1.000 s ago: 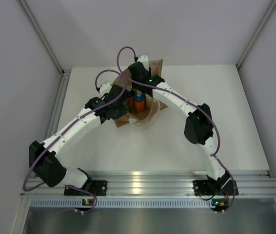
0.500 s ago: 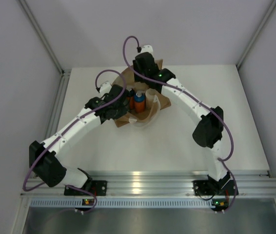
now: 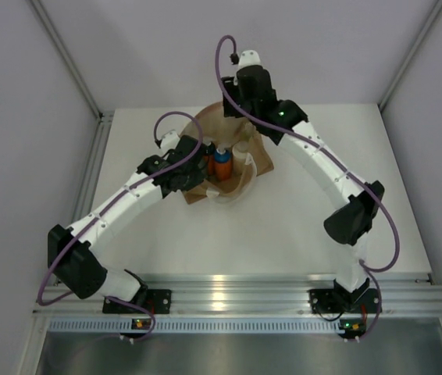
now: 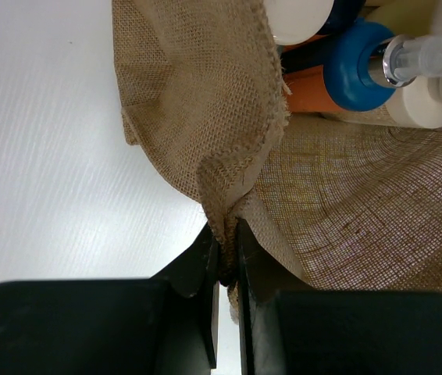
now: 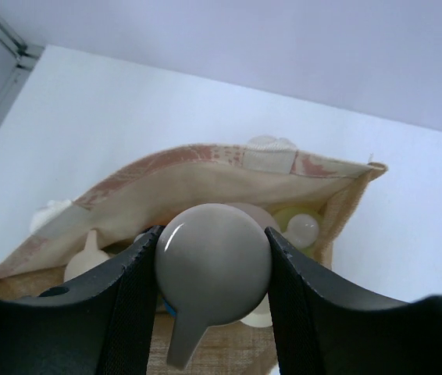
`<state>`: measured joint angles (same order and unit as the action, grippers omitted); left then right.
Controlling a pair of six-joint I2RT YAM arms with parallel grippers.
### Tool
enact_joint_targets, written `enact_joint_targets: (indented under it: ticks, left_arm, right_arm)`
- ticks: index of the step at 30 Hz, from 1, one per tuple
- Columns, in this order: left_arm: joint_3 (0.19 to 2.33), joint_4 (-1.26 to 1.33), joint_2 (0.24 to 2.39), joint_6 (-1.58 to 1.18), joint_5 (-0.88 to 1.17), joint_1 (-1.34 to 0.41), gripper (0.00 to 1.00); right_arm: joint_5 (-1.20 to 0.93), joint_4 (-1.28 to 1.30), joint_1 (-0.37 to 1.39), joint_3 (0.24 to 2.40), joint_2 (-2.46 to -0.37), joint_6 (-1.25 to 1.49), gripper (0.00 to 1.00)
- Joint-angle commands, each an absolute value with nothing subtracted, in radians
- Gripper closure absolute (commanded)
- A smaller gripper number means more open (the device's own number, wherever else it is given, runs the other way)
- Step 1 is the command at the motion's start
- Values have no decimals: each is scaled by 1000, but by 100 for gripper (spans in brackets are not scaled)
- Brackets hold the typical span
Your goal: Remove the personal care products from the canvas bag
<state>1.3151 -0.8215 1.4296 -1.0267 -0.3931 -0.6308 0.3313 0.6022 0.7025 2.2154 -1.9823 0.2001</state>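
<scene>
The canvas bag [image 3: 261, 162] lies open at the table's far middle. My left gripper [image 4: 227, 250] is shut on a fold of the bag's [image 4: 205, 117] rim. Inside the bag stand an orange bottle with a blue cap [image 4: 358, 66] [image 3: 221, 162] and white-capped bottles [image 4: 299, 16]. My right gripper [image 5: 213, 258] is shut on the round grey pump head of a bottle [image 5: 213, 269], held up above the bag's [image 5: 205, 183] mouth. Its body is hidden under the head. A yellow-green bottle [image 5: 307, 226] shows in the bag's right corner. From above, the right gripper [image 3: 237, 109] hangs over the bag's far edge.
The white table [image 3: 205, 234] stretches around the bag, with grey walls on three sides and a metal rail [image 3: 229, 293] along the near edge. A white rope handle [image 5: 269, 143] lies at the bag's near rim.
The right arm has risen out of the bag and drawn back toward the far right, carrying the grey-topped bottle. The left gripper has kept its hold on the bag's rim.
</scene>
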Motion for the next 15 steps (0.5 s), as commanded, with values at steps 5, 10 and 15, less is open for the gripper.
enact_joint_targets:
  ticks: [5,10,15]
  left_arm:
    - [1301,-856,1476,-1023,-373,-630,100]
    - [1305,-856,1480,-1025,-370,-630,100]
    - [1312,-857,1477,-1017,-368,-630,100]
  right_arm:
    - [318,485,634,2336,-1711,183,100]
    - [330,485,540,2283,-1617,187,100]
    - [325,482,375,2114,-1519,190,100]
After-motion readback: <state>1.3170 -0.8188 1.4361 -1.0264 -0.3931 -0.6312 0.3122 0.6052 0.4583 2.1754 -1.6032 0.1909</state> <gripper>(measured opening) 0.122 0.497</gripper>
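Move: The pump bottle already hangs from the right hand over the bag; the open table it is being carried towards lies about 28 cm to that hand's right, 6 cm back and some 34 cm below. Under the hand, about 25 cm down, stand the orange bottle (3 cm back, 2 cm left), the white bottle (2 cm back, 3 cm right) and the yellow-green bottle (4 cm ahead, 4 cm right). From the left hand, that open table is roughly 38 cm right, 8 cm ahead and 19 cm below. The pump bottle, still gripped by its top, is drawn on up and away from the bag by the right hand, which climbs about 17 cm and, ever faster, swings as far to the right, easing back a little. Its fingers tip upward and turn clockwise by some 15 degrees each. The left hand keeps its pinch on the bag's near-left rim, without moving. ##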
